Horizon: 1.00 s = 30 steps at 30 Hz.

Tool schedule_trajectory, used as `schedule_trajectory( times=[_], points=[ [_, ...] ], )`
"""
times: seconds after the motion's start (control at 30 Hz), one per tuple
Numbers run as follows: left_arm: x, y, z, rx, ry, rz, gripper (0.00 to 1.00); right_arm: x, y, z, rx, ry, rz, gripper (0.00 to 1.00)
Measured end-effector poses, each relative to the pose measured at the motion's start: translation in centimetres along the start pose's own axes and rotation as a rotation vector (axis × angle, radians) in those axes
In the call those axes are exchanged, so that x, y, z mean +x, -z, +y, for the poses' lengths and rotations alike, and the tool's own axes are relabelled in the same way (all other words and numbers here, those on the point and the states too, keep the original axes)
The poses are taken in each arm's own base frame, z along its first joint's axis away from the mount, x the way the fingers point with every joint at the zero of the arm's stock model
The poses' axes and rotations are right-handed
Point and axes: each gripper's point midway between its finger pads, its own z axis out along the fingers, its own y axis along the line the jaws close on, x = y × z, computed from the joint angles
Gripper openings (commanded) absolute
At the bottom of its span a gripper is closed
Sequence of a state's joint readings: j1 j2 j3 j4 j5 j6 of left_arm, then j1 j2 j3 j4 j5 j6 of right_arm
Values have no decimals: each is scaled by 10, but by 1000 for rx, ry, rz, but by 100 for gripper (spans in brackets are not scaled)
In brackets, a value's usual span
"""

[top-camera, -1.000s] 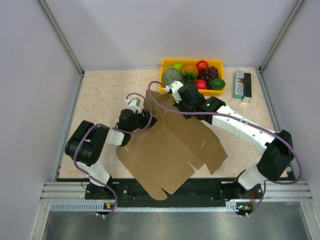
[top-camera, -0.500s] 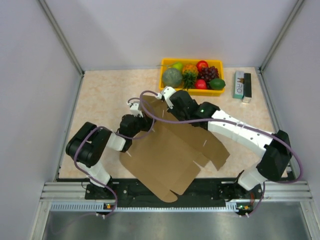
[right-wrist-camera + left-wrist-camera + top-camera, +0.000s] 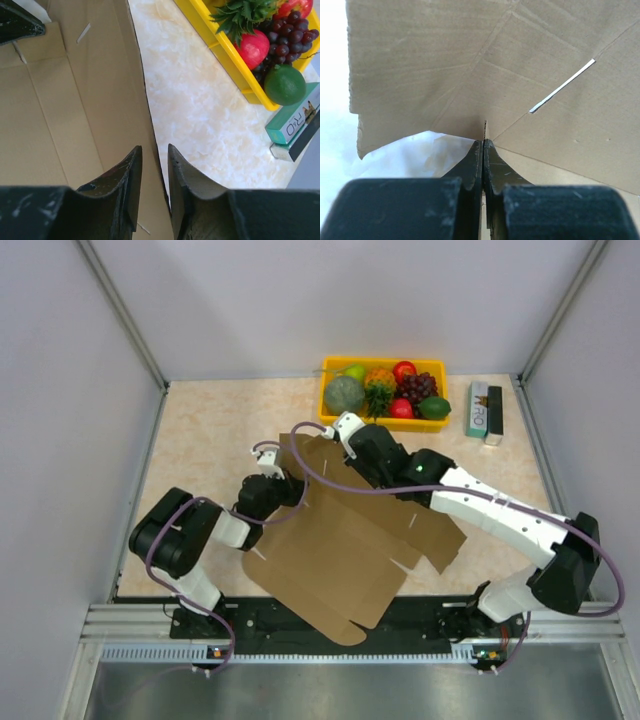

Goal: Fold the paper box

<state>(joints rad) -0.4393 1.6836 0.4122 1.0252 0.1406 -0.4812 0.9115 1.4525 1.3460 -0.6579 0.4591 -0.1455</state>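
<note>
The paper box (image 3: 340, 550) is a flat brown die-cut cardboard sheet lying slanted across the table's middle, with its far flap raised. My left gripper (image 3: 288, 488) sits at the sheet's left edge. In the left wrist view its jaws (image 3: 484, 142) are shut on a thin edge of the cardboard (image 3: 470, 65). My right gripper (image 3: 342, 432) is partway along the sheet's far edge. In the right wrist view its fingers (image 3: 154, 147) stand apart, straddling the upright cardboard edge (image 3: 75, 115) without pinching it.
A yellow tray (image 3: 383, 362) of fruit stands at the back, its rim (image 3: 220, 45) just beyond the right gripper. A small green-and-black carton (image 3: 484, 408) (image 3: 295, 122) lies to the tray's right. Walls close in both sides.
The left gripper has closed on the cardboard's left edge. The right gripper has loosened from shut to open around the far edge. The sheet has shifted slightly rightward.
</note>
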Motion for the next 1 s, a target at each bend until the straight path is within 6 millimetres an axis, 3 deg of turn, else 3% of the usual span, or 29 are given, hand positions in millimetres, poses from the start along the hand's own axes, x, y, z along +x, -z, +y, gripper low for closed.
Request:
schedule_trajectory(
  times=[0.27,0.53,0.8,1.0],
  points=[
    [-1,3,1,-9,-6,-8,0,9,13,2,-27,10,-19,0],
    [-3,6,-1,-8,16,-11,3,10,2,1,23,155,-67,0],
    [-3,11,-11,42,78,-19,24,8,-8,4,76,342,-141,0],
    [-3,16,-25,120,116,-36,35,12,-21,4,124,469,-182,0]
  ],
)
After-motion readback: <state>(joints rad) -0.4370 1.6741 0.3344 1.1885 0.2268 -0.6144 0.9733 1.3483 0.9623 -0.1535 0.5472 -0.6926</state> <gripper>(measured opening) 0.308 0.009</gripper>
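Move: The cardboard panel's raised far edge already runs between the right hand's slightly open fingertips, right at the hand. From that hand, the fruit basket stands about 25 cm ahead, 8 cm to the right and 18 cm lower; the small flap is some 5 cm ahead, 12 cm to the left and 15 cm lower. The left hand has that flap pinched at its fingertips, and the white slit lies about 3 cm ahead and 5 cm right of that hand. The right hand draws back about 1.5 cm along the panel's far edge and pinches it shut between the fingers, then keeps hold while easing some 2 cm forward and 2 cm down, the wrist swinging round by roughly 30 degrees so the fingertips come up and turn counter-clockwise. The left hand at first holds nearly still on the small flap, then opens about a third of the way to let go and backs off some 2 cm while rising nearly as far. ##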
